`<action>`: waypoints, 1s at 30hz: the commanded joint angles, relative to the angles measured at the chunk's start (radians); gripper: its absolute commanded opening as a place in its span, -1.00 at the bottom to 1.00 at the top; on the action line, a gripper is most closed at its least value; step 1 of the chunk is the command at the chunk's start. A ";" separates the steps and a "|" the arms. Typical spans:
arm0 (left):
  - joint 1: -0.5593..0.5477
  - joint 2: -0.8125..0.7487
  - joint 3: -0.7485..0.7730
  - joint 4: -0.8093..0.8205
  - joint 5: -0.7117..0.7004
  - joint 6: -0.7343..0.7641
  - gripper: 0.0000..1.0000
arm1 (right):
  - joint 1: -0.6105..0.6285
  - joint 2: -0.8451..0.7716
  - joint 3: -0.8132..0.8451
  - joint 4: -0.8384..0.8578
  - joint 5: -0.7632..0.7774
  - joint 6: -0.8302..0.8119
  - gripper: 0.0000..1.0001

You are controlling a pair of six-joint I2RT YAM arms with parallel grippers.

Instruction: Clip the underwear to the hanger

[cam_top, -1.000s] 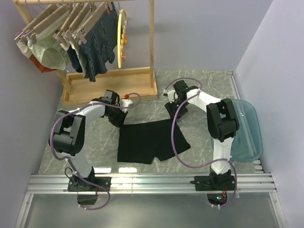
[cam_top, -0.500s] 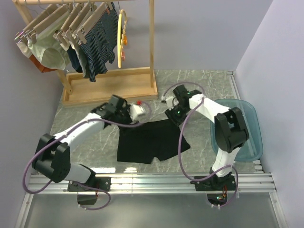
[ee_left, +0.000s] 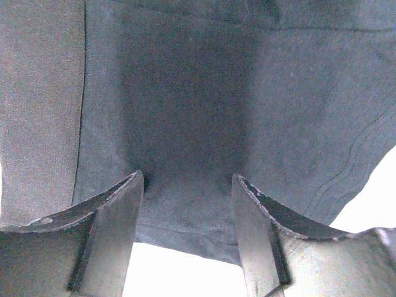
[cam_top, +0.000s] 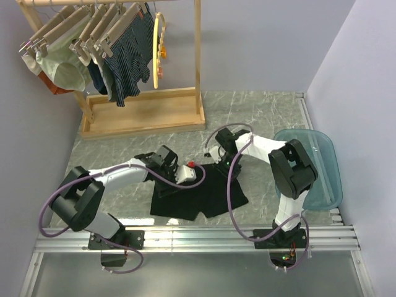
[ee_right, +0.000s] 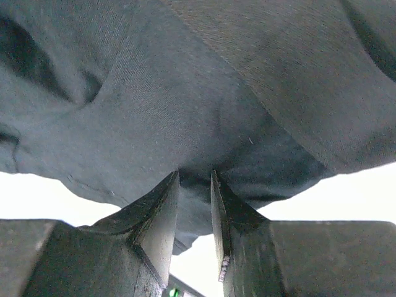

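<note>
The black underwear (cam_top: 210, 189) lies flat on the marble table, its upper edge rumpled. My left gripper (cam_top: 168, 184) points down on the upper left part, open, fingers (ee_left: 117, 210) set wide apart on the fabric (ee_left: 185, 93) near its edge. My right gripper (cam_top: 218, 162) is at the upper right corner. Its jaws stand narrowly apart with a fold of fabric (ee_right: 185, 93) bulging between the fingertips (ee_right: 195, 176). The yellow hanger (cam_top: 159, 49) with orange clips hangs on the rack at the back, far from both grippers.
A wooden rack (cam_top: 198, 62) stands at the back left with beige clip hangers carrying dark striped shorts (cam_top: 127, 55) and pale green underwear (cam_top: 65, 62). A blue-green basin (cam_top: 315, 167) sits at the right edge of the table.
My left arm swung from the underwear's upper left corner down onto the fabric, its jaws opening. My right gripper shifted toward the front of the table while its jaws narrowed. The upper edge bunched.
</note>
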 commanded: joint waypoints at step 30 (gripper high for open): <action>-0.050 -0.235 1.110 -0.030 -0.710 -0.733 0.99 | -0.207 -0.294 0.290 -0.178 -0.132 0.114 0.25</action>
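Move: For the left hand, the yellow hanger on the rack hangs about 30 cm ahead, straight in line and roughly 40 cm above; the striped garment hangs some 10 cm to its left. The middle of the black underwear lies about 12 cm right of that hand and 3 cm back, just under finger height. From the right hand, the same middle is about 12 cm left and 6 cm back, just below. Both hands sweep back about 6 cm on the underwear, then rise, the left 48 cm towards the hanger, opening. ##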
